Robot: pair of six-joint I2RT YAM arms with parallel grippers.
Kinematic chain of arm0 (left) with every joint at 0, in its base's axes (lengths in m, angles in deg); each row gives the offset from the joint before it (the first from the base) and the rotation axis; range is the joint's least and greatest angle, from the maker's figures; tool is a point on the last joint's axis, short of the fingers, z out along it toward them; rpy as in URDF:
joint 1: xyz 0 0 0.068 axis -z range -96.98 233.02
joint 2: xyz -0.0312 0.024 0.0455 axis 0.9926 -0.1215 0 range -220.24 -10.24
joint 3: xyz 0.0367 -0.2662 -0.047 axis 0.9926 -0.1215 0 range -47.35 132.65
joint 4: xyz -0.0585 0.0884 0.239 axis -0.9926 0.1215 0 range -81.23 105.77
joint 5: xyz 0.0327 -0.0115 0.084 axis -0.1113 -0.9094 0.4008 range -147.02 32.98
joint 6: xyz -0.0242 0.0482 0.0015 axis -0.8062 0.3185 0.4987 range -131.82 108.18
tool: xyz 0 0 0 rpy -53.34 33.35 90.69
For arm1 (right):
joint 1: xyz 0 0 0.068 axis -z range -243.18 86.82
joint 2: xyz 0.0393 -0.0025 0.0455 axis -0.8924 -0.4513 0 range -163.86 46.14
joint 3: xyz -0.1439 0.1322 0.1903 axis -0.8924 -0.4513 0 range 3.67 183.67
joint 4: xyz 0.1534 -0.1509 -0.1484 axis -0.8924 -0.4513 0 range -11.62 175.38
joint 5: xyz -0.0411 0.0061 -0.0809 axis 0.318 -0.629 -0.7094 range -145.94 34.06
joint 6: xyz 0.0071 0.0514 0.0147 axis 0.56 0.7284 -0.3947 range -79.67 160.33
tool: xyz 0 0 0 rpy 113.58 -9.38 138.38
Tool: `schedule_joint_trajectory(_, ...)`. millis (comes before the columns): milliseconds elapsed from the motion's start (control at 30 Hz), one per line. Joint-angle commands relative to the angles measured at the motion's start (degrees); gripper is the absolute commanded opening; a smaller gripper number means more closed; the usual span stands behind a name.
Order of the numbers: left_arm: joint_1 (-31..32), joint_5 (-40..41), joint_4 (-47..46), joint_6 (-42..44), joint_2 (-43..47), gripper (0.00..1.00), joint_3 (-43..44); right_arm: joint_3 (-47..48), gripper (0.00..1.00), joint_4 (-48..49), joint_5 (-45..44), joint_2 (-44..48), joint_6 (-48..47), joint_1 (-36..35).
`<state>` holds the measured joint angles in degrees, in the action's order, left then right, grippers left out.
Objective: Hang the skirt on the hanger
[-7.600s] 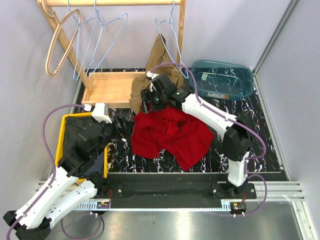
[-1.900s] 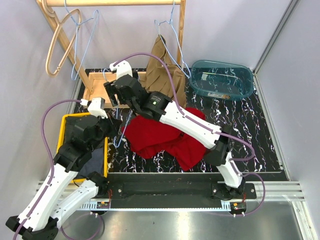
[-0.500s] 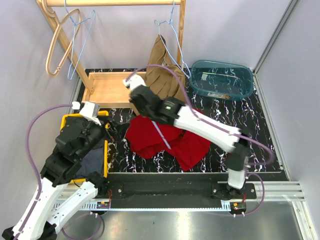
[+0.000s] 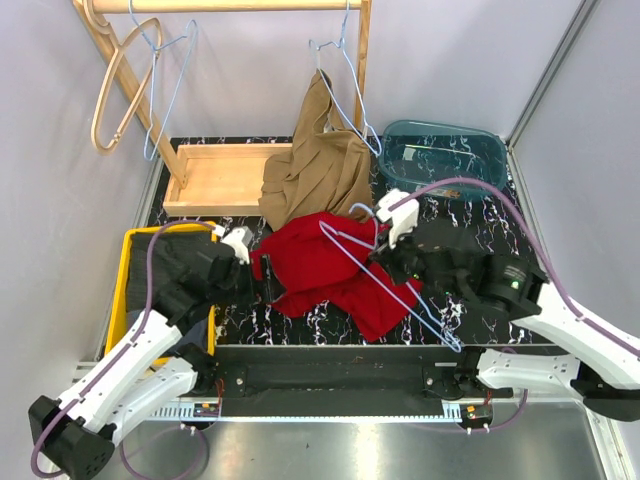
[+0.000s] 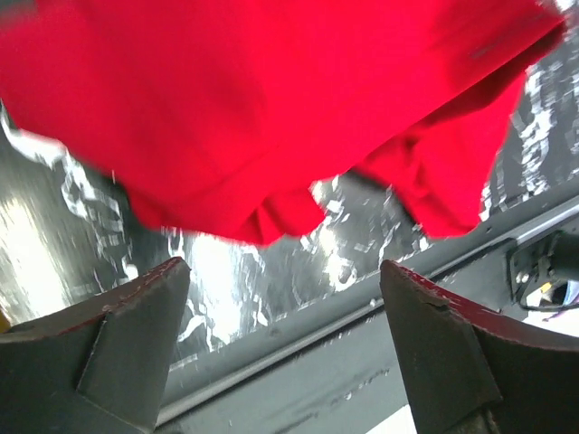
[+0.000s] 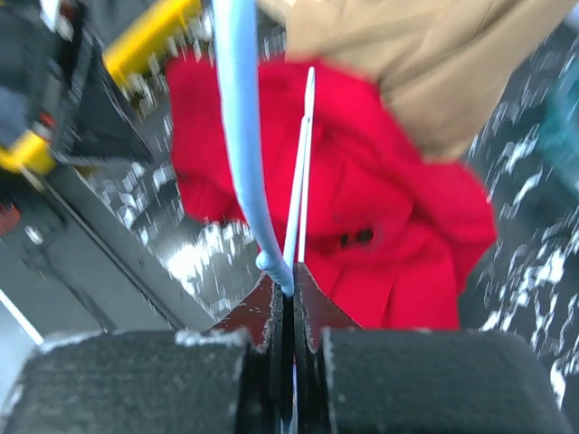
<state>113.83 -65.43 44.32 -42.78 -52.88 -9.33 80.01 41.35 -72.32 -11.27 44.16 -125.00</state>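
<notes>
The red skirt [image 4: 320,265] lies crumpled in the middle of the black marbled table. My right gripper [image 4: 383,252] hovers over its right side, shut on a light-blue wire hanger [image 4: 390,288] that is held slanted over the cloth. In the right wrist view the jaws [image 6: 289,287] pinch the hanger wire [image 6: 237,136] high above the skirt [image 6: 389,217]. My left gripper [image 4: 258,268] sits at the skirt's left edge. Its fingers stand wide open [image 5: 280,303] with nothing between them, and the skirt [image 5: 271,108] is just ahead.
A tan garment [image 4: 320,160] hangs from a wire hanger [image 4: 340,65] on the wooden rack, draping onto the table behind the skirt. More hangers [image 4: 150,70] hang at the rack's left. A teal bin [image 4: 440,160] stands back right, and a yellow tray [image 4: 122,290] of dark cloth front left.
My right arm has swung back to the right, carrying the hanger from the rack side to over the skirt. The left gripper has moved in to the skirt's left edge, open.
</notes>
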Motion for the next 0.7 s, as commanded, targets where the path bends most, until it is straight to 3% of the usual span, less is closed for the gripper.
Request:
schedule_joint_trajectory(0,1.6,0.3,-0.6,-6.7,0.4,0.87,-3.8,-4.2,0.0,-2.9,1.6,-1.7,2.8,0.1)
schedule_joint_trajectory(233,10.5,12.0,-2.0,-16.8,1.6,0.84,-11.4,-4.6,0.0,-1.5,1.2,-1.7,2.7,0.0)
schedule_joint_trajectory(333,12.9,17.0,-7.0,-19.6,0.7,0.76,-15.2,-4.9,0.0,-0.8,2.1,-1.7,2.6,0.1)
schedule_joint_trajectory(367,13.2,19.5,-8.6,-19.9,0.7,0.67,-16.1,-5.0,0.0,-0.8,2.6,-1.2,2.6,0.1)
schedule_joint_trajectory(500,14.8,29.4,-14.6,-19.8,2.1,0.49,-18.8,-5.4,0.0,-0.8,5.4,-0.2,2.9,0.1)
schedule_joint_trajectory(667,14.9,32.8,-24.0,-17.2,5.5,0.47,-21.8,-6.0,0.0,-0.6,6.5,1.3,4.2,0.2)
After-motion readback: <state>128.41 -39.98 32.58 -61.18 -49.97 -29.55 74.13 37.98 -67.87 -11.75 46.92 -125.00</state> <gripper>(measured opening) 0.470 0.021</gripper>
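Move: The red skirt's near-left corner lies some 4 cm ahead of my open left hand, 3 cm to its right and 12 cm below; the skirt's middle is about 8 cm ahead, 14 cm right and equally low. The yellow tray's middle sits roughly 23 cm to its left, 2 cm ahead, 12 cm down. My right hand holds the blue hanger; from it the skirt's middle is about 8 cm ahead, 10 cm left and 31 cm below. I drop my left hand some 11 cm beside the red skirt's near-left corner, drawing back about 4 cm on the way, then come forward again and slightly left, turning about 15 degrees counter-clockwise while the fingers close to half open. My right hand keeps its grip on the hanger, sinks towards the skirt, tipping its fingers farther down, then almost stops. ##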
